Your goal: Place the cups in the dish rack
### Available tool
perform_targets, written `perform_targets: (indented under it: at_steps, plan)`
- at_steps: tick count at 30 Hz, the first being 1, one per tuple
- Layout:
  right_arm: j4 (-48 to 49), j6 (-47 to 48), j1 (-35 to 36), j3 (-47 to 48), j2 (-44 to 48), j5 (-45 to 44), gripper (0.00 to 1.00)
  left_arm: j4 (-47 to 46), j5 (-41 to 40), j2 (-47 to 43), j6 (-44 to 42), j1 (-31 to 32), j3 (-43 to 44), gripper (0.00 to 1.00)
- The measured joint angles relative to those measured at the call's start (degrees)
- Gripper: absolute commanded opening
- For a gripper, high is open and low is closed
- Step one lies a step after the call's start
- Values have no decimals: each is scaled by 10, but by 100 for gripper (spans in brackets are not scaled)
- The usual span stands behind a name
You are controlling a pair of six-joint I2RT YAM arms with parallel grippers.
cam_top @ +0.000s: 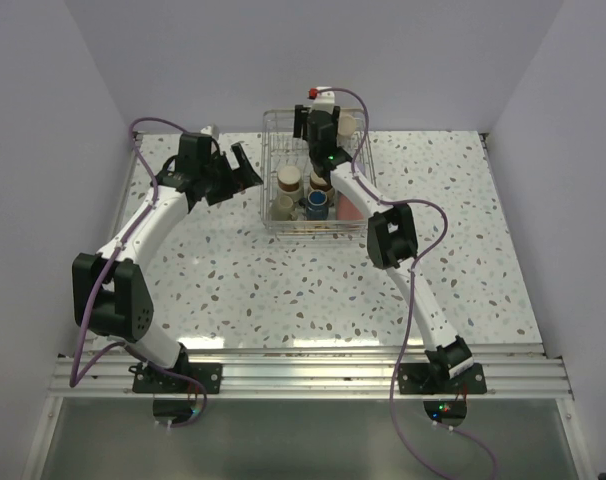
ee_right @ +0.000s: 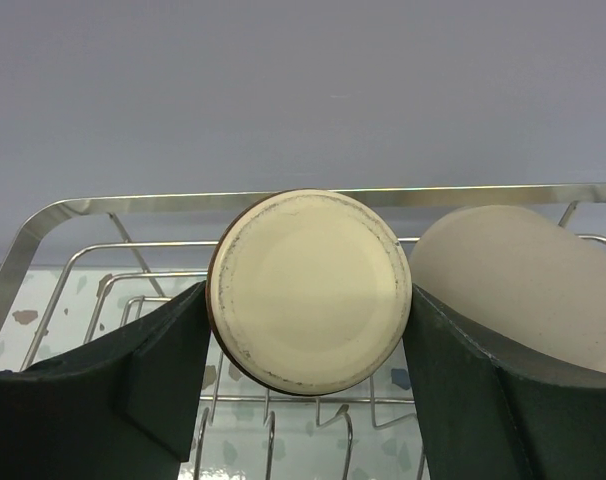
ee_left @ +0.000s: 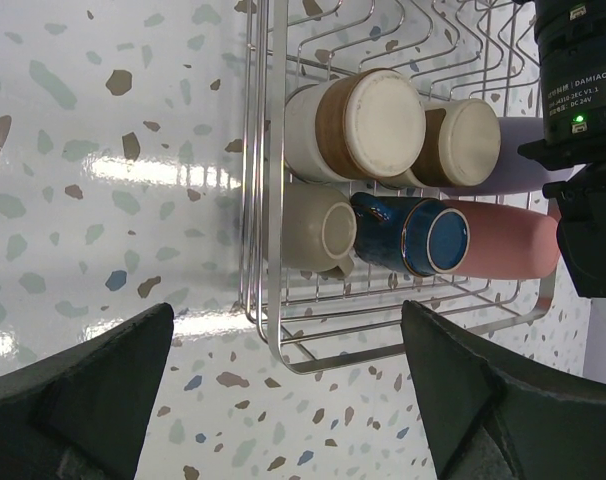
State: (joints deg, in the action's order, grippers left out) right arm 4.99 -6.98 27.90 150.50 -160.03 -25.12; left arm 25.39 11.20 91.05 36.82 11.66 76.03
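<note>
The silver wire dish rack (cam_top: 273, 222) stands at the back middle of the table. My right gripper (cam_top: 319, 128) reaches into its far end and is opening around a cup with a cream base and a brown rim (ee_right: 308, 290), between both fingers above the tines. A beige cup (ee_right: 523, 280) leans just to its right. My left gripper (cam_top: 238, 168) is open and empty, just left of the rack. Its wrist view shows the rack (ee_left: 268, 330) holding two cream-based cups (ee_left: 383, 125), a beige mug (ee_left: 318, 230), a dark blue-black mug (ee_left: 423, 235), a coral-pink cup (ee_left: 513, 245) and a lavender cup (ee_left: 518, 150).
The rack's far rim (ee_right: 103, 203) runs close to the pale back wall. My right arm (ee_left: 583, 150) hangs over the rack's right part in the left wrist view. Speckled tabletop (cam_top: 283, 290) lies between the rack and the arm bases.
</note>
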Motion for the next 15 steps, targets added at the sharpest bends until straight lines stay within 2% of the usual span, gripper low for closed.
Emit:
perform_targets:
  at_steps: [3, 6, 15]
  plan:
    - [2, 1, 0, -2, 0, 0, 89, 0, 0, 0, 0, 0, -1, 98]
    - [10, 3, 1, -12, 1, 1, 95, 0, 1, -1, 0, 0, -6, 98]
    - [20, 4, 7, -75, 31, 6, 96, 2, 0, -26, 7, 1, -33, 98]
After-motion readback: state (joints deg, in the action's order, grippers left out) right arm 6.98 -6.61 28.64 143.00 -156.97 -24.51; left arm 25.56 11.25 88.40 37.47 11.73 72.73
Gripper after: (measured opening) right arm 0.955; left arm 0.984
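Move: Between the right fingers, at the far end of the dish rack, the last cup is held with its pale base towards the robot, its middle some 2 cm ahead of the hand point and 1 cm lower. The tan cup lies about 9 cm to the right and 2 cm back; the brown-banded cup is roughly 23 cm back, 2 cm right and a little lower. From the idle left hand, the held cup is about 26 cm ahead, 17 cm right and 4 cm lower. Letting go of the cup in the far row of the rack, the right fingers spread to nearly full opening until both sides stand clear of it. With the release the hand sinks nearly 2 cm and starts easing back about 1 cm towards the robot, still pointing forward. The empty left hand draws back some 1.5 cm, away from the rack's far end. ##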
